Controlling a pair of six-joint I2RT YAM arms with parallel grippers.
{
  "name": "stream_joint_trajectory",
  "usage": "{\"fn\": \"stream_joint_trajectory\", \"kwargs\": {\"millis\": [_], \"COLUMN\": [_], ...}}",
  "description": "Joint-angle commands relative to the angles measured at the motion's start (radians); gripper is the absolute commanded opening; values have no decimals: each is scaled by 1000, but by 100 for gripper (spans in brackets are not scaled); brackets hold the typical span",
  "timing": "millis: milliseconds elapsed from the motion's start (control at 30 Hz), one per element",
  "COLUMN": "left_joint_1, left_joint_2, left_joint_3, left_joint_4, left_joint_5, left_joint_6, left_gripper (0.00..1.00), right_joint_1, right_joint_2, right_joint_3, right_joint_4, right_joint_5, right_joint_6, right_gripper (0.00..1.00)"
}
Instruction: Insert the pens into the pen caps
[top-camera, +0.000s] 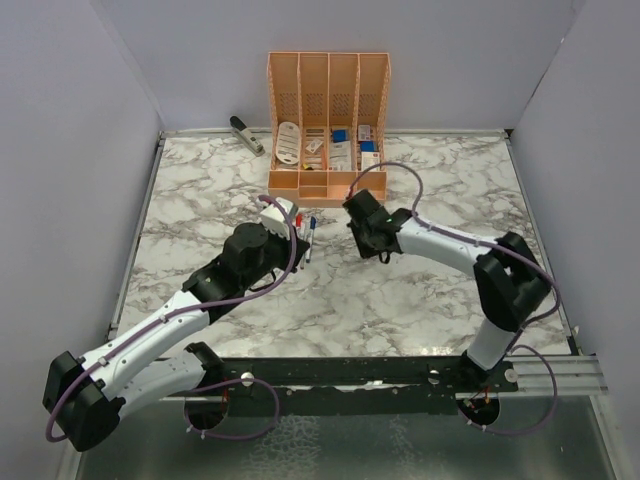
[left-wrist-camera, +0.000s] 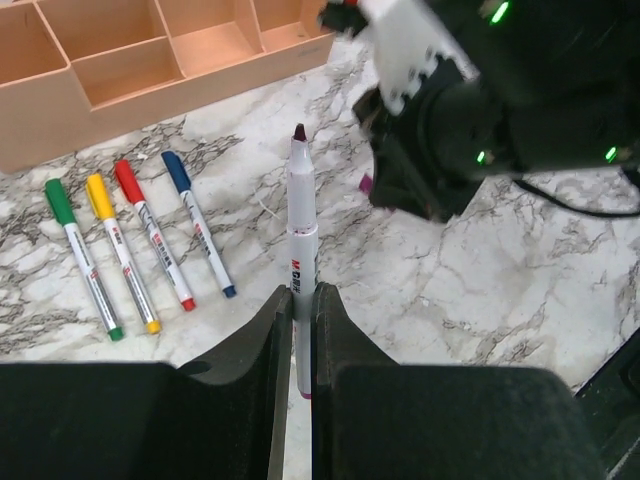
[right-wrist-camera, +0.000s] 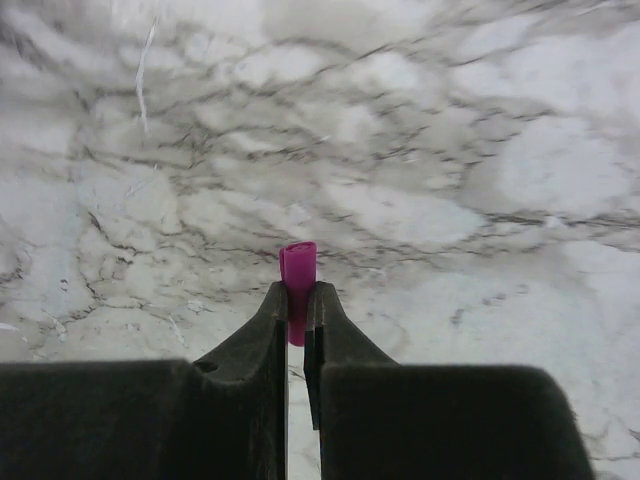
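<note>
My left gripper (left-wrist-camera: 303, 292) is shut on an uncapped white pen (left-wrist-camera: 302, 215); its dark purple tip points away, towards the right arm's wrist. My right gripper (right-wrist-camera: 297, 290) is shut on the purple pen cap (right-wrist-camera: 298, 265), held just above the marble. To the left lie four capped pens side by side, with a green cap (left-wrist-camera: 60, 201), a yellow cap (left-wrist-camera: 99, 196), a red cap (left-wrist-camera: 128, 182) and a blue cap (left-wrist-camera: 176, 170). In the top view the left gripper (top-camera: 285, 215) and the right gripper (top-camera: 372, 238) face each other near the table's middle.
A peach organiser (top-camera: 328, 120) with white and blue items stands at the back centre, just behind the row of pens. A grey stapler (top-camera: 246, 134) lies at the back left. Grey walls close in the marble table (top-camera: 420, 300).
</note>
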Motion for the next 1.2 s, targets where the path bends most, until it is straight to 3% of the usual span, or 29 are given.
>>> {"fn": "stream_joint_trajectory", "kwargs": {"millis": [0,233,500,1167], "left_joint_1": [3,4,2,-8], "left_joint_2": [-1,74,178,296], "left_joint_3": [-2,-22,39,198], "left_joint_4": [102,296,456,453], "left_joint_5": [114,289,530,502], "left_joint_6": [4,6,56,13], "left_gripper": [0,0,0,0], "right_joint_1": [-84,-99,-137,-140], "right_joint_2": [-196,-462,-664,-853], "right_joint_3": [38,-44,-190,-396], "right_joint_4": [103,404,729,1099], "right_joint_5": [34,-54,-289,-522], "right_joint_6": [13,-50,11,110], "right_gripper": [1,1,1,1]}}
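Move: The left gripper holds the uncapped pen, tip up, about 21 cm above the table. The magenta cap in the right fingers lies some 14 cm to its right, 6 ahead and 17 below. On the table 20 cm below the left gripper, the blue-capped pen lies about 9 cm ahead and 1 right, the red-capped one 9 ahead and 1 left. From the right gripper, the held pen is roughly 14 cm left, 5 back and 20 above. Raise the right gripper fast, about 34 cm, first forward and then back past its start, swinging its fingers from steeply down to forward-left and slightly above level, the magenta cap still pinched, towards the pen tip. Meanwhile carry the left gripper right about 10 cm, then up, turning clockwise and keeping its grip on the pen. ##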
